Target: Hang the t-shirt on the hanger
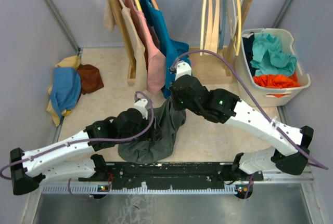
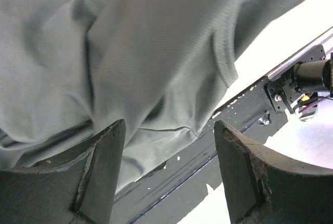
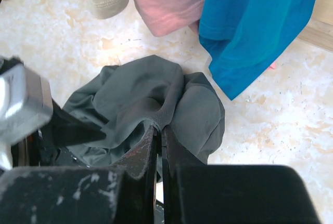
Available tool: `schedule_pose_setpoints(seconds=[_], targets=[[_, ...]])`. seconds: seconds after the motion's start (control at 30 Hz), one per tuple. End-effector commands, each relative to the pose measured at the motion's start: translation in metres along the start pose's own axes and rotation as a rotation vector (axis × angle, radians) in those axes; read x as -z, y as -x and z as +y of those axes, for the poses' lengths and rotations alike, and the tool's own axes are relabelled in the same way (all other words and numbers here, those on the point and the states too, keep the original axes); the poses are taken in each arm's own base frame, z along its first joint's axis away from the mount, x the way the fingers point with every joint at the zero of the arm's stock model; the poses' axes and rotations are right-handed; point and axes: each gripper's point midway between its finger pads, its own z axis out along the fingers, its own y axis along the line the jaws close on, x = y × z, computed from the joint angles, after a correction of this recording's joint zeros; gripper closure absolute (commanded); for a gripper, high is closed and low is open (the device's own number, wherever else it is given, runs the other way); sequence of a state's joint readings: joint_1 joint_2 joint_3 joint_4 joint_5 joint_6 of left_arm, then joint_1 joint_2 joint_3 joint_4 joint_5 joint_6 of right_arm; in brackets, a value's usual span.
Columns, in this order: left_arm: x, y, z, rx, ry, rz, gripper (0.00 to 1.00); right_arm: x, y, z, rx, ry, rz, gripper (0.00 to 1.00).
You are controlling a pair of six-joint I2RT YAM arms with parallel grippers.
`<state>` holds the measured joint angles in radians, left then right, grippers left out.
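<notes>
The dark grey t-shirt (image 1: 158, 135) lies bunched on the table between the two arms, its top edge lifted. My right gripper (image 1: 178, 101) is shut on a fold of the t-shirt (image 3: 156, 94), and the cloth hangs from the right gripper (image 3: 159, 127). My left gripper (image 1: 139, 129) is well above the table, at the shirt's middle. In the left wrist view the left gripper (image 2: 169, 125) stands open, with t-shirt (image 2: 130, 52) cloth draped loosely past its left finger and nothing pinched. Several bare pale wooden hangers (image 1: 210, 18) hang on the rack; which one is the task's hanger I cannot tell.
The wooden rack (image 1: 125, 37) at the back carries beige, pink (image 1: 152, 52) and teal-blue (image 1: 164, 31) garments. A white basket (image 1: 301, 81) of clothes stands at the right. A pile of clothes (image 1: 70, 86) lies at the left. The black mounting rail (image 1: 171, 174) runs along the near edge.
</notes>
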<state>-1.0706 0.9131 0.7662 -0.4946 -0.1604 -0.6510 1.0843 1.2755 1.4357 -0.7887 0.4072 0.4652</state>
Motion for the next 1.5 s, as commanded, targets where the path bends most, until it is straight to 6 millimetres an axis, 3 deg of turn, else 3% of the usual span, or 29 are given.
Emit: schedule_pose_setpoints(seconds=[0.0,0.13,0.23,0.47,0.6,0.7,0.77,0.87,0.93,1.07,1.3,1.47], targets=[[0.010,0.025,-0.028,0.002,0.000,-0.109,0.26,0.002,0.019,0.001,-0.016,-0.024,-0.034,1.00],[0.012,0.020,-0.053,-0.031,-0.010,-0.115,0.26,-0.001,0.021,0.005,-0.024,-0.015,-0.033,1.00],[0.001,0.012,-0.058,-0.058,0.032,-0.109,0.26,0.000,0.025,0.008,-0.035,0.001,-0.042,1.00],[-0.028,-0.008,-0.039,-0.099,0.184,-0.118,0.26,0.007,0.032,0.010,-0.049,0.019,-0.059,1.00],[-0.037,-0.012,-0.033,-0.113,0.228,-0.132,0.31,0.013,0.034,0.009,-0.056,0.025,-0.071,1.00],[-0.044,-0.012,-0.033,-0.124,0.235,-0.144,0.45,0.016,0.035,0.007,-0.062,0.026,-0.078,1.00],[-0.048,-0.012,-0.034,-0.131,0.242,-0.146,0.60,0.019,0.036,0.005,-0.064,0.024,-0.084,1.00],[-0.046,-0.009,-0.036,-0.130,0.241,-0.147,0.89,0.023,0.034,0.000,-0.063,0.014,-0.088,1.00],[-0.040,-0.006,-0.037,-0.124,0.234,-0.153,0.96,0.023,0.032,-0.002,-0.064,0.010,-0.086,1.00],[-0.016,0.008,-0.042,-0.093,0.179,-0.177,1.00,0.026,0.025,-0.011,-0.070,-0.008,-0.082,1.00],[0.051,0.055,-0.043,-0.045,0.113,-0.278,1.00,0.041,0.019,-0.035,-0.084,-0.054,-0.093,1.00],[0.097,0.098,-0.045,-0.039,0.085,-0.391,1.00,0.063,0.037,-0.045,-0.067,-0.071,-0.149,1.00]])
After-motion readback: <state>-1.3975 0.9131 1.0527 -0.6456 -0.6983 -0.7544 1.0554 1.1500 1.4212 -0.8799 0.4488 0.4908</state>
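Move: From the open left gripper, the loose fold of the grey t-shirt lies about 5 cm right, level fore and aft, some 3 cm below. The pink shirt's hem is straight ahead by about 18 cm and the blue shirt's hem about 13 cm ahead and 8 cm right, both roughly 10 cm lower. The right gripper already pinches the grey shirt higher up; from there the fold lies about 7 cm back, 3 cm left and 15 cm below. Swing the open left gripper right and slightly back with a small rise, dip about 6 cm to the grey t-shirt's loose fold, and shut the fingers to pinch it. Then lift it about 14 cm, easing back left, while the right gripper keeps its pinch and draws the other end some 5 cm right, away from the left hand. ##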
